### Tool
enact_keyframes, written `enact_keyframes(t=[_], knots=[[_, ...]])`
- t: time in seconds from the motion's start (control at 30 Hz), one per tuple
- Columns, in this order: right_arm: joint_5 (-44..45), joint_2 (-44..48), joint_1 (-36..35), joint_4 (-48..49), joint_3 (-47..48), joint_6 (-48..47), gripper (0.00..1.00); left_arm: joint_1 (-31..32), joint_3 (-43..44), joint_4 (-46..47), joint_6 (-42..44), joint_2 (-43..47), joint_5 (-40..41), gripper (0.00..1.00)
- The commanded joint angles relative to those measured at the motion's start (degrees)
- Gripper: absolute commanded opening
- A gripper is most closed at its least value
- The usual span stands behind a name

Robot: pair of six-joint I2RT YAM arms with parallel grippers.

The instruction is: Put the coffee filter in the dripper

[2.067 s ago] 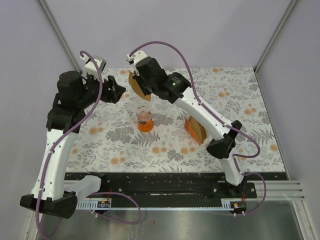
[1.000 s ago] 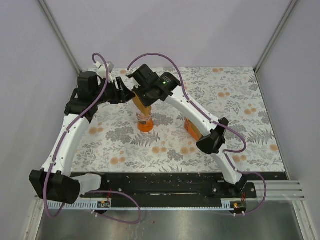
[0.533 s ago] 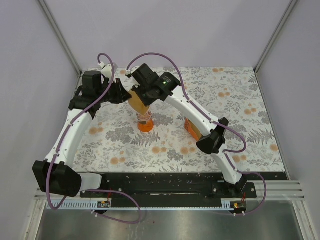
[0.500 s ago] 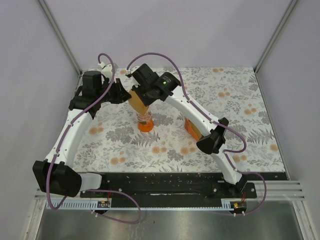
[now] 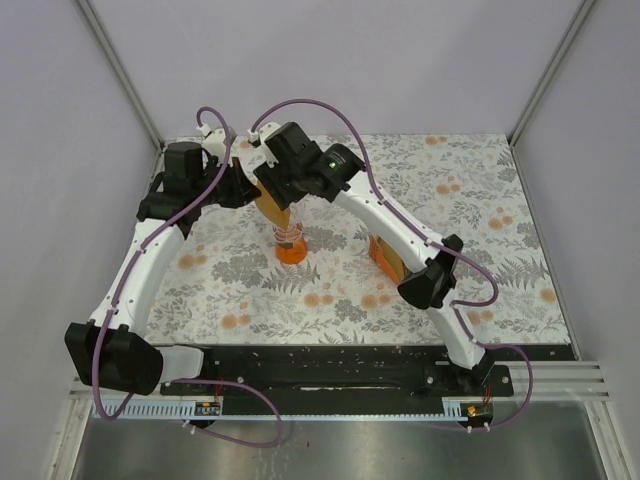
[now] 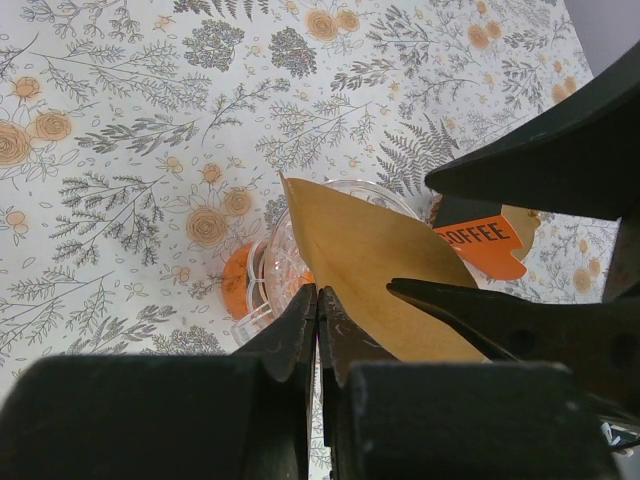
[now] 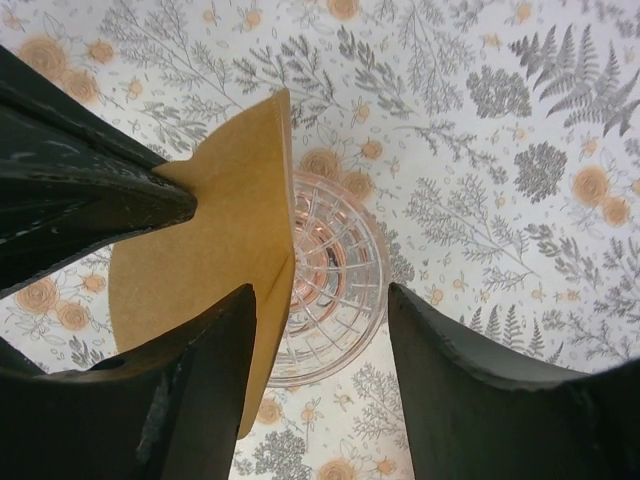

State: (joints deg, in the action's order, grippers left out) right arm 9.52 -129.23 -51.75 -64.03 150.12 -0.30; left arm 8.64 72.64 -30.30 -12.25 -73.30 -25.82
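Observation:
The coffee filter (image 6: 370, 255), a light-brown paper cone, hangs tilted above the dripper (image 7: 335, 290), its lower corner over the clear ribbed funnel's rim. My left gripper (image 6: 318, 295) is shut on the filter's edge. My right gripper (image 7: 321, 290) stands open over the dripper, one finger on either side of the filter's near edge and not pinching it. From above, the filter (image 5: 268, 208) sits between the left gripper (image 5: 250, 190) and the right gripper (image 5: 283, 198), just above the orange-based dripper (image 5: 290, 248).
A beige wedge-shaped holder (image 5: 388, 258) with brown papers and an orange "COFFEE" label (image 6: 480, 240) stands right of the dripper. The floral tablecloth (image 5: 470, 220) covers the table. Both arms crowd the space over the dripper.
My left gripper has shut on the filter's edge. My right gripper has opened and let go of the filter. The filter stays above the dripper.

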Motion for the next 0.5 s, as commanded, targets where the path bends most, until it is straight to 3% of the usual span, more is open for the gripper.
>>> enact_keyframes(t=[0.0, 0.27, 0.37, 0.47], knots=[[-0.02, 8.72, 0.42, 8.38, -2.45, -3.30, 0.64, -0.12, 1.89, 1.65, 0.30, 1.14, -0.81, 0.03], [-9.33, 19.36, 0.42, 25.95, -23.70, -3.22, 0.62, -0.21, 2.15, 1.83, 0.30, 0.96, -1.07, 0.03], [-17.32, 20.24, 0.42, 29.57, -28.30, -2.61, 0.42, -0.21, 2.07, 1.92, 0.21, 0.79, -1.16, 0.03], [-17.34, 18.67, 0.42, 29.58, -29.19, -1.11, 0.15, -0.12, 2.15, 2.00, 0.21, 0.79, -1.25, 0.03]])
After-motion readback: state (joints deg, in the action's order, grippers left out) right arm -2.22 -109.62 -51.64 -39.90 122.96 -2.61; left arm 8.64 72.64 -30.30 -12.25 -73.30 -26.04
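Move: The coffee filter, held by its edge in the left fingers, has its middle about 2 cm back of the right hand, 1 cm left and 2 cm lower; from the left hand it is about 1 cm back, 3 cm right and 2 cm down. The dripper's cone stands about 1 cm back of the right hand, 2 cm right and 10 cm below. The coffee bag is about 6 cm back, 25 cm right and 16 cm below that hand. Upward, the right hand clears the filter and dripper, rising almost 7 cm, then easing back about 3 cm with a slight late drift left. Its wrist rolls left side up and turns counter-clockwise, some 20 degrees in all, and its already open, empty fingers draw together late on. The left hand stays put, still pinching the filter's edge. ##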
